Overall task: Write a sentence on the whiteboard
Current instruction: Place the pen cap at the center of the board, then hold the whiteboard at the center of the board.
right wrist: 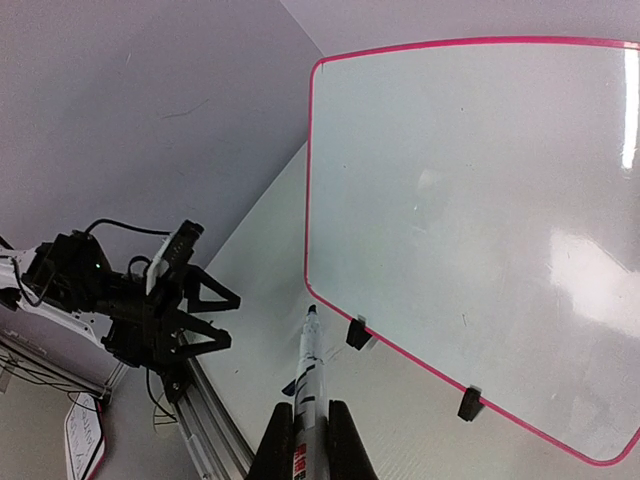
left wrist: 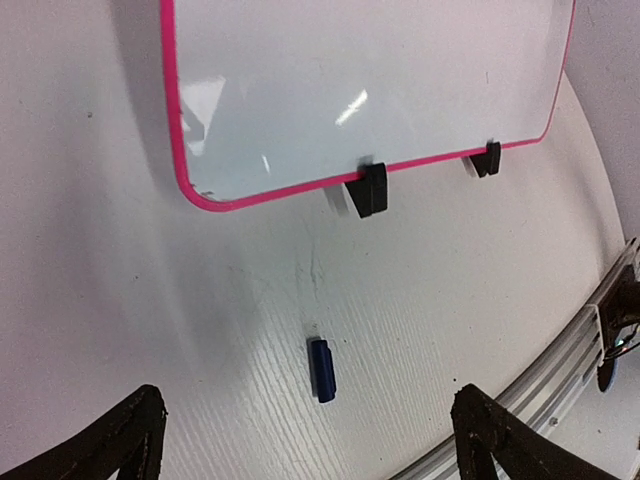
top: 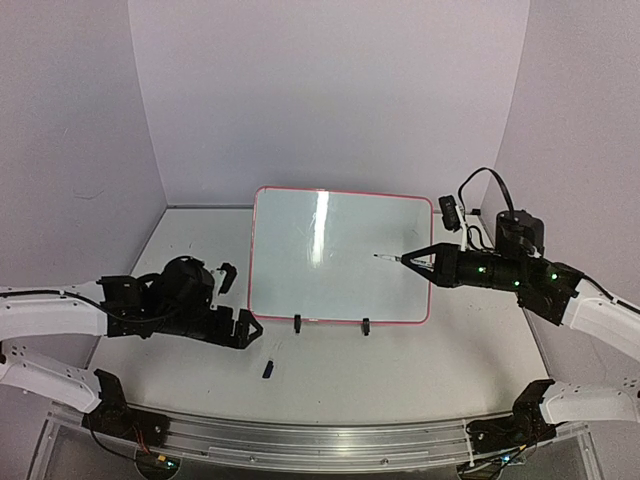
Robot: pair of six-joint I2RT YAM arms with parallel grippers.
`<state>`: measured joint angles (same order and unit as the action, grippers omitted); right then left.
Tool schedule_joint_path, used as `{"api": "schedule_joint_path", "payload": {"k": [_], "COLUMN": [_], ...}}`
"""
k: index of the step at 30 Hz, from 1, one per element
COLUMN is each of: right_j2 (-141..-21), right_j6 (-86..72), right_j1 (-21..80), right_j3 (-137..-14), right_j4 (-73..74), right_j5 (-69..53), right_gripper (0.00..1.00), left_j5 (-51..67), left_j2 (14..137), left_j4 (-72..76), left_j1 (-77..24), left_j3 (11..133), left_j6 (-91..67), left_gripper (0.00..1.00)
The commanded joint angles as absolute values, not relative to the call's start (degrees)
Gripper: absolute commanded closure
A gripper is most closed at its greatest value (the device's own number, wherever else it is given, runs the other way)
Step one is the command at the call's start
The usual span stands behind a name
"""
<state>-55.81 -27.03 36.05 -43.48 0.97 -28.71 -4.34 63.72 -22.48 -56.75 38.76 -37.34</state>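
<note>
The whiteboard (top: pixel 340 255) lies mid-table, red-rimmed, its surface blank, with two black clip feet (left wrist: pixel 368 190) on its near edge. My right gripper (top: pixel 412 260) is shut on an uncapped white marker (right wrist: pixel 310 360), which points left with its dark tip over the board's right part; I cannot tell if it touches. My left gripper (top: pixel 238 300) stands open just left of the board's near-left corner, nothing between its fingers (left wrist: pixel 130 440). A small blue cap (left wrist: pixel 321 369) lies on the table below it, also seen in the top view (top: pixel 268 369).
Grey walls close in the table at the back and both sides. A metal rail (top: pixel 300 440) runs along the near edge. A small black camera unit (top: pixel 450 212) with a cable sits beside the board's far-right corner.
</note>
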Motion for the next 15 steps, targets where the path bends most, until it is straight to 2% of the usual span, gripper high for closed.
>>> {"api": "schedule_joint_path", "payload": {"k": [1,4,8,15], "right_j2": [-55.85,-56.08,-56.47,-55.96], "right_j6": [-27.03,-27.07,-27.22,-28.06], "right_j1": [36.39,36.42,36.39,36.59], "right_j3": [-44.38,-44.69,-45.16,-45.23], "right_j4": [1.49,1.44,1.48,1.48], "right_j5": [-27.03,-27.26,-27.63,-27.55], "right_gripper": [1.00,1.00,1.00,1.00], "left_j5": [-1.50,3.42,13.01,23.19], "left_j2": [58.12,57.82,64.18,74.49], "left_j4": [-33.00,-36.63,-40.40,-37.62], "left_j1": [-49.19,-43.91,-35.19,-27.44], "left_j3": [45.06,50.60,59.40,70.83], "left_j6": [-33.45,-27.48,-18.69,-10.87], "left_gripper": [0.01,0.00,0.00,0.00]}}
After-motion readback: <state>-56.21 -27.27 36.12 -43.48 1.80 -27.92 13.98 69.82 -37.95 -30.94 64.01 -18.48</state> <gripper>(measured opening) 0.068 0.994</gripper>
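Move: The pen cap lies on the table roughly 5 cm to the right of the open left hand, 2 cm back and 11 cm below it. The whiteboard's near left corner is about 11 cm ahead and level sideways with that hand, and the left clip about 10 cm ahead and 12 cm to the right, both about 10 cm lower. From the right hand the pen cap lies some 30 cm left, 7 cm back and 28 cm down. The pen cap, already released, is left behind as the empty left hand climbs about 11 cm and goes forward some 10 cm, also edging left over the first half, away from the cap and up beside the whiteboard's left edge. Its fingers stay wide open, pointing down and to the right with hardly any turn, and touch nothing. ##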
